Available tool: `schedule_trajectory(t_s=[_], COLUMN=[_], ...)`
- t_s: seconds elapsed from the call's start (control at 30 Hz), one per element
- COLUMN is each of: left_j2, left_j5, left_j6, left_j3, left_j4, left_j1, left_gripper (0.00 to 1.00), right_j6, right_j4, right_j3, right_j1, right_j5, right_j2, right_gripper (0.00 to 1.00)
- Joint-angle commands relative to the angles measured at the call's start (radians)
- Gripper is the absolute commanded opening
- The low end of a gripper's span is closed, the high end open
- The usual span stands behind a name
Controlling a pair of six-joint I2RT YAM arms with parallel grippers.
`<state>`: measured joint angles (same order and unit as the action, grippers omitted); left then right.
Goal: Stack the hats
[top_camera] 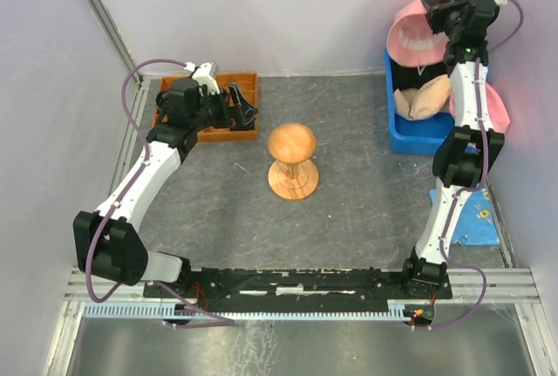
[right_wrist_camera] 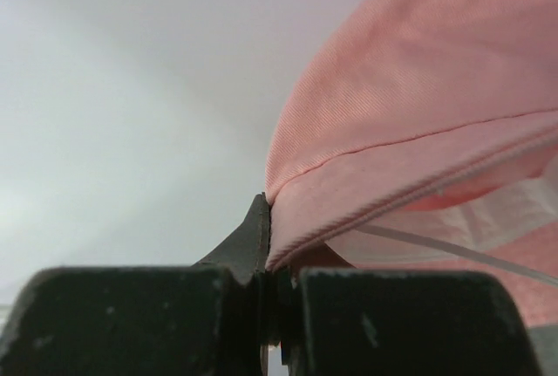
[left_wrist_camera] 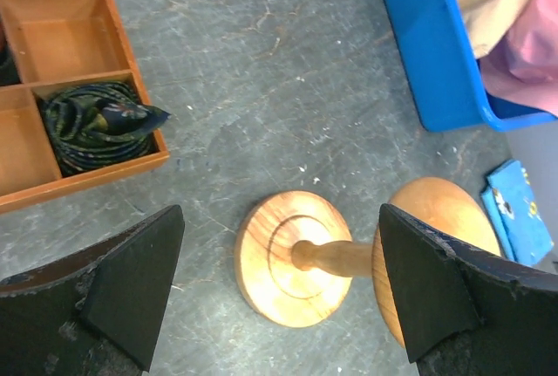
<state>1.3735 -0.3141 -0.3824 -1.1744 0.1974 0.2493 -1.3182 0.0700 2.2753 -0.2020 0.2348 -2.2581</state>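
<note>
My right gripper (top_camera: 438,17) is raised at the back right, above the blue bin (top_camera: 406,139), and is shut on the brim of a pink hat (top_camera: 408,37) that hangs from it. The right wrist view shows the jaws (right_wrist_camera: 270,219) pinching that pink hat (right_wrist_camera: 410,105) at its stitched edge. A beige hat (top_camera: 424,97) lies in the bin. A second pink hat (top_camera: 499,107) shows behind the right arm. In the left wrist view the beige hat (left_wrist_camera: 493,10) and a pink hat (left_wrist_camera: 527,53) sit in the bin (left_wrist_camera: 432,53). My left gripper (top_camera: 245,109) (left_wrist_camera: 279,297) is open and holds nothing.
A mushroom-shaped wooden stand (top_camera: 292,160) (left_wrist_camera: 296,258) stands mid-table. A wooden compartment tray (top_camera: 212,134) (left_wrist_camera: 61,36) at the back left holds a dark coiled bundle (left_wrist_camera: 100,123). A blue cloth (top_camera: 479,219) (left_wrist_camera: 519,210) lies by the right arm.
</note>
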Motion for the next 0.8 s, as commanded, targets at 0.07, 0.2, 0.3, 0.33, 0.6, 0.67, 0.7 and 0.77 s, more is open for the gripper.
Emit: schedule_trajectory(t_s=[0.07,0.2,0.3,0.33,0.6,0.67,0.7,0.77], left_j2=[-0.041,-0.051,-0.068,-0.071,-0.071,-0.074,-0.074,-0.07], left_j5=[-0.129,-0.186,-0.151,-0.151,-0.241,-0.246,-0.246,-0.255], left_j6=[-0.107,-0.163,-0.165,-0.165,-0.207,-0.206,-0.207,-0.222], left_j3=[0.022,0.047,0.075,0.079,0.111,0.122,0.129,0.15], left_j4=[-0.052,-0.069,-0.044,-0.031,0.019,0.035,0.035,0.023], left_j1=[0.002,0.002,-0.003,-0.008,-0.028,-0.038,-0.048,-0.083], left_gripper=[0.99,0.99,0.99,0.99,0.99,0.99,0.99,0.99], right_j6=[-0.125,-0.224,-0.277,-0.278,-0.213,-0.215,-0.216,-0.215], right_j4=[-0.087,-0.157,-0.185,-0.185,-0.204,-0.224,-0.242,-0.265], right_j3=[0.172,0.168,0.168,0.167,0.047,0.018,0.009,-0.031], right_j1=[0.015,0.053,0.111,0.135,0.335,0.381,0.399,0.438], right_j5=[0.184,0.236,0.268,0.277,0.256,0.247,0.248,0.239], right_j2=[0.04,0.065,0.068,0.072,0.141,0.152,0.156,0.177], right_gripper=[0.0,0.0,0.0,0.0,0.0,0.0,0.0,0.0])
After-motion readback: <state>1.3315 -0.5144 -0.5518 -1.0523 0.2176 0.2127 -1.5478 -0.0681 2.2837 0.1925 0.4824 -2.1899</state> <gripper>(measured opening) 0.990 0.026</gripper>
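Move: My right hand grips the brim of a pink hat; the wooden stand's round head lies about 38 cm to its left, 28 cm back and 20 cm lower. The blue bin is some 31 cm below, 6 cm back and 3 cm right, with the beige hat 5 cm back and straight below, and the other pink hat 7 cm back and 16 cm right. From my left hand the stand's head is about 12 cm right, level ahead, 10 cm lower. Keeping the brim pinched, I first lift my right hand some 10 cm clear above the bin, then sweep it left towards the wooden stand, about 29 cm in all and quickening, while it draws back 8 cm and swings some 35 degrees counter-clockwise. My open left hand eases back 4 cm and sinks about 3 cm, tipping slightly down. ##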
